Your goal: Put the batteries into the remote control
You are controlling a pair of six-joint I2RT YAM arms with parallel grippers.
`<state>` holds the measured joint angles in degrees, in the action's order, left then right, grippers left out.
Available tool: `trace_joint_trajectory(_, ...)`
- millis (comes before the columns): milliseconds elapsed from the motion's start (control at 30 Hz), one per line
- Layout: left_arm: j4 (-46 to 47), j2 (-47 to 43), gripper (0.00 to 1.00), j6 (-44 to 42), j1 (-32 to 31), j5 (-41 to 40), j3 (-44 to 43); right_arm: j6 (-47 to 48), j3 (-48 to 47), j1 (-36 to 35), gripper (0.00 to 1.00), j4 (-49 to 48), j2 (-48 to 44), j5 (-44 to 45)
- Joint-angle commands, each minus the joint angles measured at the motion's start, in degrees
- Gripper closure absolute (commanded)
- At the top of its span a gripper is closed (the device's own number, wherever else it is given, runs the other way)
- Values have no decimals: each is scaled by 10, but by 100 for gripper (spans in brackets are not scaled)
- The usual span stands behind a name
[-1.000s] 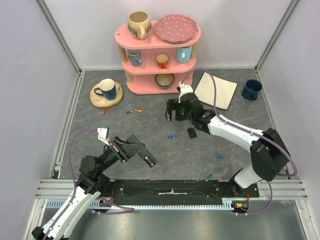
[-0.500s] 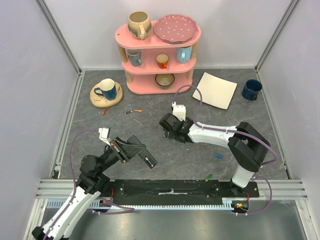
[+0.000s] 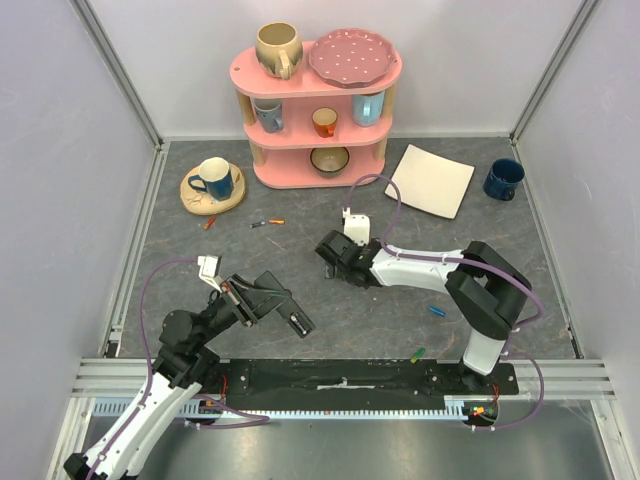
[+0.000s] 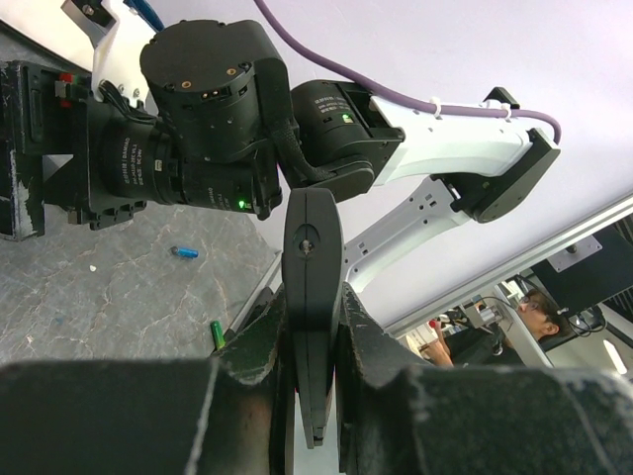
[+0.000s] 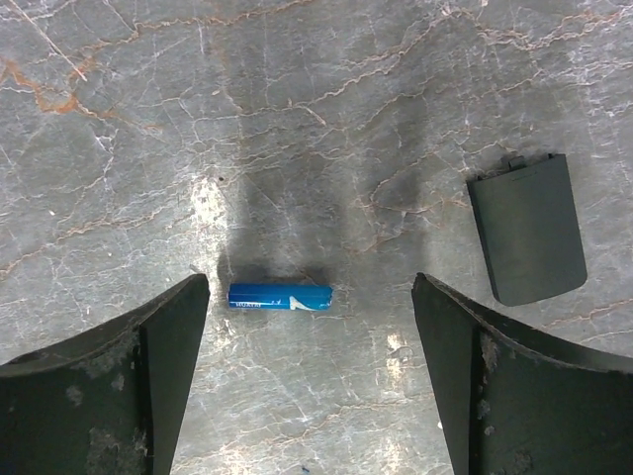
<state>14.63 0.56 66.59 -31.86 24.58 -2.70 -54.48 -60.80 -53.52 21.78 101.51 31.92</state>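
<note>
My left gripper [image 3: 281, 306] is shut on the remote control [image 3: 296, 321], a slim black bar held above the near left of the table. In the left wrist view the remote control [image 4: 312, 259] stands edge-on between the fingers [image 4: 368, 332]. My right gripper [image 3: 336, 263] is low over the table's middle, and in its wrist view it [image 5: 310, 285] is open, straddling a blue battery [image 5: 280, 296] lying flat. A black battery cover [image 5: 527, 228] lies to that battery's right. Other batteries lie loose: a blue one [image 3: 437, 310], a green one [image 3: 418, 354] and an orange-red pair [image 3: 268, 222].
A pink shelf [image 3: 318, 135] with mugs and a plate stands at the back. A white square plate [image 3: 430, 180] and a dark blue mug [image 3: 503, 178] sit back right. A blue mug on a wooden coaster [image 3: 212, 180] is back left, a red battery [image 3: 208, 222] beside it.
My right arm has moved toward the near edge, coming down over the blue battery and covering the battery cover in the top view. The left arm has not moved.
</note>
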Motion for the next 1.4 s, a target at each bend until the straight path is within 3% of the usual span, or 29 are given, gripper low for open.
trace_joint_trajectory(0, 15, -38, 98, 6, 3, 15, 46, -19, -13, -3, 10, -16, 16, 8)
trace_joint_trajectory(233, 13, -39, 98, 7, 3, 15, 46, -22, -3, -3, 15, -30, 22, 0)
trace_joint_trajectory(633, 11, -39, 98, 10, 2, 16, 50, -19, 9, -8, 35, -39, 32, -11)
trace_joint_trajectory(967, 11, -40, 98, 12, 3, 20, 50, -26, 19, -18, 45, -39, 34, -13)
trace_joint_trajectory(1100, 10, -41, 98, 12, 3, 22, 51, -7, 24, -20, 58, -42, 23, -12)
trace_joint_trajectory(1200, 9, -41, 98, 11, 3, 23, 51, 30, 25, -19, 81, -39, -3, 3)
trace_joint_trajectory(1233, 9, -41, 98, 12, 3, 23, 50, 48, 23, -20, 95, -39, -11, 16)
trace_joint_trajectory(1267, 9, -41, 98, 12, 3, 22, 49, 66, 20, -19, 100, -38, -28, 23)
trace_joint_trajectory(1367, 9, -41, 98, 10, 3, 24, 48, 174, 0, -18, 100, -42, -52, 12)
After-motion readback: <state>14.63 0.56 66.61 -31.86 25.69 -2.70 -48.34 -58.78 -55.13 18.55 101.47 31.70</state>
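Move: The blue battery lies crosswise on the table almost under the right hand, level fore and aft, about 1 cm left and 2 cm below. The black battery cover is roughly 9 cm to the hand's right and 3 cm farther out, also some 2 cm below; the orange battery lies about 19 cm left and 15 cm ahead, at table height too. From the left hand, the blue battery is some 20 cm right, 15 cm ahead and 21 cm below. The right hand's fingertips pinch the blue battery by its two ends, having sunk about 1.5 cm and shifted 1 cm left over it as they closed from nearly full opening to about half. With the grip taken, the hand starts to rise, about 1 cm by the end, easing back and to the right with a slight counter-clockwise turn. ##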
